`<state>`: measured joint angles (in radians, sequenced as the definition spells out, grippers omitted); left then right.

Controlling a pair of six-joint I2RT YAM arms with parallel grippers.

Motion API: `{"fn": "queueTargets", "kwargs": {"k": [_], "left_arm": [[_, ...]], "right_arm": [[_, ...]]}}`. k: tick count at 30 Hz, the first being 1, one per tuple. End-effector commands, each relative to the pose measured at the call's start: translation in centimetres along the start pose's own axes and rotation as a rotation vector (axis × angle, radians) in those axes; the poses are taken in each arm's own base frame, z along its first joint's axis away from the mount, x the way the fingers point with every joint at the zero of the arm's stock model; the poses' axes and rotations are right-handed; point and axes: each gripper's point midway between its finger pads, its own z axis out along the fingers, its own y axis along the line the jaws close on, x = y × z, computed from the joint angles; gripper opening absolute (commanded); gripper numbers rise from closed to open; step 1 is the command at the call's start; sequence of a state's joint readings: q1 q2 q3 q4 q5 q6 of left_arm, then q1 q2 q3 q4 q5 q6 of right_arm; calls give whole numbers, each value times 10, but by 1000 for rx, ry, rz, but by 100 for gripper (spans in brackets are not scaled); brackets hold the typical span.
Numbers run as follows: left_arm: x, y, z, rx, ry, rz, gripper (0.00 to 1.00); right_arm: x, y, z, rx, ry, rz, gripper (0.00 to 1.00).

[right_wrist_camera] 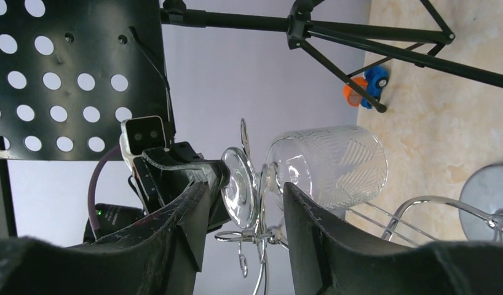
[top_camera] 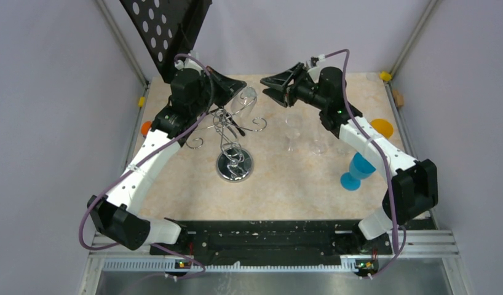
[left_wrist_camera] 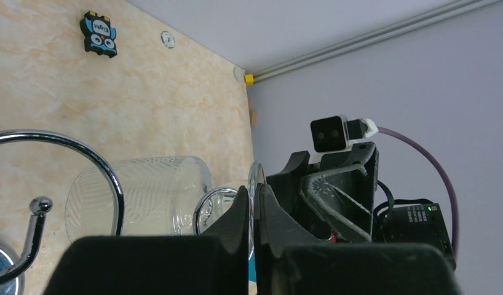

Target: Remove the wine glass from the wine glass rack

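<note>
The wine glass (top_camera: 247, 101) is clear with a ribbed bowl (left_wrist_camera: 144, 193) and lies tilted among the top hooks of the wine glass rack (top_camera: 227, 132), a silver wire tree on a round chrome base (top_camera: 235, 166). My left gripper (left_wrist_camera: 254, 200) is shut on the thin edge of the glass's foot (right_wrist_camera: 240, 187). My right gripper (right_wrist_camera: 243, 212) is open. It faces the glass from the right, with the foot and stem showing between its fingers (right_wrist_camera: 307, 233), untouched. In the top view my left gripper (top_camera: 238, 90) and right gripper (top_camera: 265, 86) flank the glass.
A black tripod stand with a perforated plate (top_camera: 166, 31) rises at the back left. Two clear glasses (top_camera: 293, 132) stand right of the rack. A blue cup (top_camera: 358, 172) and an orange disc (top_camera: 382, 128) sit under the right arm. An orange and blue toy with wheels lies at the left edge.
</note>
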<state>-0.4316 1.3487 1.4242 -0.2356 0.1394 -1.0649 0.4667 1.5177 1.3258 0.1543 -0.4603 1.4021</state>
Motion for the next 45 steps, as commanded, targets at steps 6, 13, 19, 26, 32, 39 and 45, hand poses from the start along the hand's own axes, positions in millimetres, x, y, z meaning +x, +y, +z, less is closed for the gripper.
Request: {"fn": "queueTargets", "kwargs": {"k": [6,13,19,26,32,39,45], "left_arm": [[24,4,0,-21,96,-195,0],[29,17,4,-63,109,-184,0],[34,21,5,-73,128,-171,0],[30,30,-1,-142,102,-101,32],[23,40,-12,-215,52,-19,52],[9,47,-23,-266,-6,98,55],[4,54,-28,-307,-10,211,55]], "right_arm": [[22,49,7,-188,112,7,32],[25,56,3,-208,123,-8,11],[27,51,5,-198,140,-10,11],[19,59,8,-166,99,-64,0],[14,67,3,-153,52,-95,0],[24,60,4,-114,76,-112,0],[30,64,-3,-100,61,-156,0]]}}
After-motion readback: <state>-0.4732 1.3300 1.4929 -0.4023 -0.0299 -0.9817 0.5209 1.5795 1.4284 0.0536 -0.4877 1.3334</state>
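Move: The left hand already pinches the foot of the upside-down wine glass; the foot's middle lies about 3 cm to this hand's right, at its height. From the open right hand that foot is about 5 cm to the left and 2 cm back, level. From the right hand, the rack's hub lies roughly 16 cm left and 10 cm back, some 8 cm lower, and an empty rack hook about 11 cm straight back, some 5 cm lower. The right fingers shut on the rim of the wine glass's foot, one above and one below, after the hand eases about 2 cm left onto it. Only then do the left fingers open to about half and let go, the left hand drifting some 2 cm left, off the foot, with a slight roll. The right keeps its pinch and edges on a little left and back. ##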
